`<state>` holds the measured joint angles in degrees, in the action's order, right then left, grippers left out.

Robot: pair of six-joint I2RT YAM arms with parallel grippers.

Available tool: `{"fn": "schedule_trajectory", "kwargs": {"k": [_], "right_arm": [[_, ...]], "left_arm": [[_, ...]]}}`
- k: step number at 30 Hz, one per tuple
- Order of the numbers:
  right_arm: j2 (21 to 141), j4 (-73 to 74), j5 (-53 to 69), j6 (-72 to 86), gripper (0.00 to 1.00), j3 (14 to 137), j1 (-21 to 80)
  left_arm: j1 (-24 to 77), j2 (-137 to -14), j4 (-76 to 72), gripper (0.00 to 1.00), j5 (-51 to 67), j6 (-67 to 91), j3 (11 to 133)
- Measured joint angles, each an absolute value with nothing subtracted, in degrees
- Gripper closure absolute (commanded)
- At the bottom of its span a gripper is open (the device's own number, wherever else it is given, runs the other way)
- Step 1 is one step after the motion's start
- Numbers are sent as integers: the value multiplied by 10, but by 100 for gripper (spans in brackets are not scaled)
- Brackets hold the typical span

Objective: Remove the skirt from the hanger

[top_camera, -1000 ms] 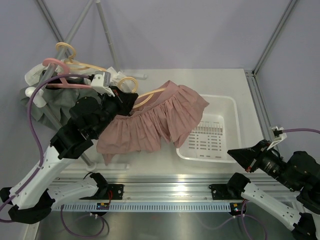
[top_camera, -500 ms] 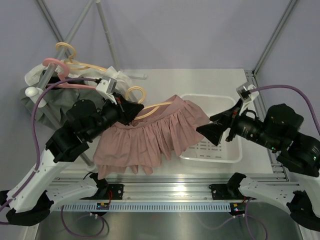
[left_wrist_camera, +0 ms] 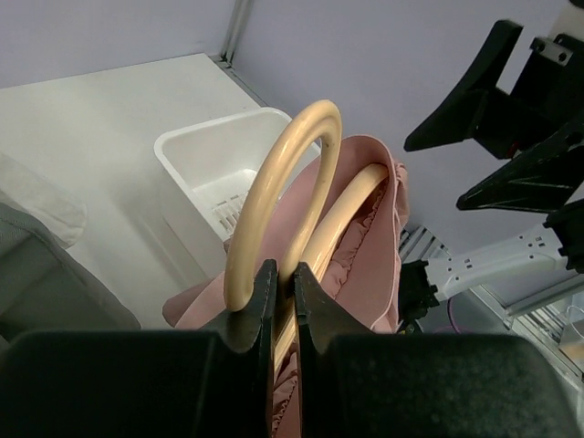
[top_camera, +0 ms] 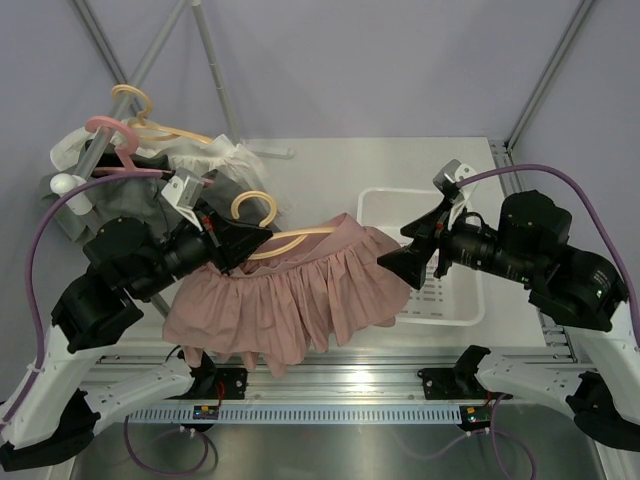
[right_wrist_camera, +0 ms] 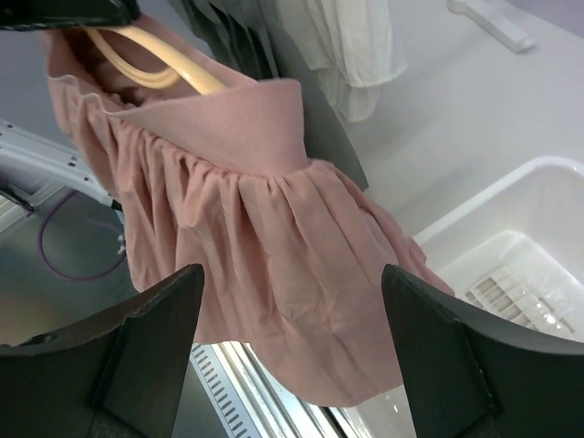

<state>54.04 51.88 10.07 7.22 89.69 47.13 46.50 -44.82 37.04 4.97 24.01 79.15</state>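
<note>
A pink pleated skirt hangs in the air from a cream hanger, above the table's front. My left gripper is shut on the hanger's neck just below the hook; the left wrist view shows the hanger pinched between the jaws with the skirt draped behind. My right gripper stands wide open just off the skirt's right edge, not touching it. Through the right wrist camera the skirt hangs beyond the spread fingers, the hanger poking out at its waistband.
A white plastic basket sits on the table at the right, under the right arm. At the back left, a rack holds grey and white garments with pink and cream hangers. The table's front rail lies below the skirt.
The left gripper has drawn the hanger and skirt left and forward. The right arm swung up from the lower right, opened, and reached the skirt's right edge.
</note>
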Motion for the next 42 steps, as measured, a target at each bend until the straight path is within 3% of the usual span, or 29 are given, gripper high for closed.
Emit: {"fn": "schedule_trajectory", "kwargs": {"k": [7, 17, 25, 28, 31, 32, 34, 42], "right_arm": [[594, 516, 158, 36, 19, 973, 471], [672, 517, 204, -5, 27, 975, 471], [674, 505, 211, -20, 49, 975, 471], [674, 503, 220, -23, 52, 975, 471], [674, 500, 229, -27, 71, 975, 471], [674, 500, 233, -28, 86, 975, 471], [675, 498, 238, -30, 99, 975, 471], [679, 492, 252, -27, 100, 972, 471]], "left_arm": [[465, -447, 377, 100, 71, 240, 785], [465, -442, 375, 100, 94, 243, 769], [465, -432, 361, 100, 106, 250, 753], [465, -432, 355, 100, 109, 252, 748], [465, -431, 349, 100, 112, 254, 741], [465, -431, 349, 100, 113, 255, 740], [465, -431, 346, 100, 114, 255, 738], [465, -424, 345, 100, 114, 255, 737]]}}
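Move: For the open right hand, the skirt's waistband at the hanger's right end lies about 8 cm to the left, 3 cm ahead and 2 cm up. The hanger's hook is some 21 cm left, 4 cm ahead and 6 cm up; the white basket's middle is roughly 12 cm right, 15 cm ahead and 35 cm below. From the left hand, which already holds the hanger, that waistband end is about 11 cm right, 2 cm ahead and roughly 1 cm below. The right hand arcs over to its left, rising about 3 cm and coming down again as it travels some 6 cm to the waistband at the hanger's right end, swinging roughly 15 degrees counter-clockwise; once there it creeps about 1 cm farther left while its fingers shut from wide open and pinch the waistband. Meanwhile the left hand keeps its grip on the hanger below the hook and eases a couple of centimetres down, back and to the right, bringing the skirt towards the right fingers. ##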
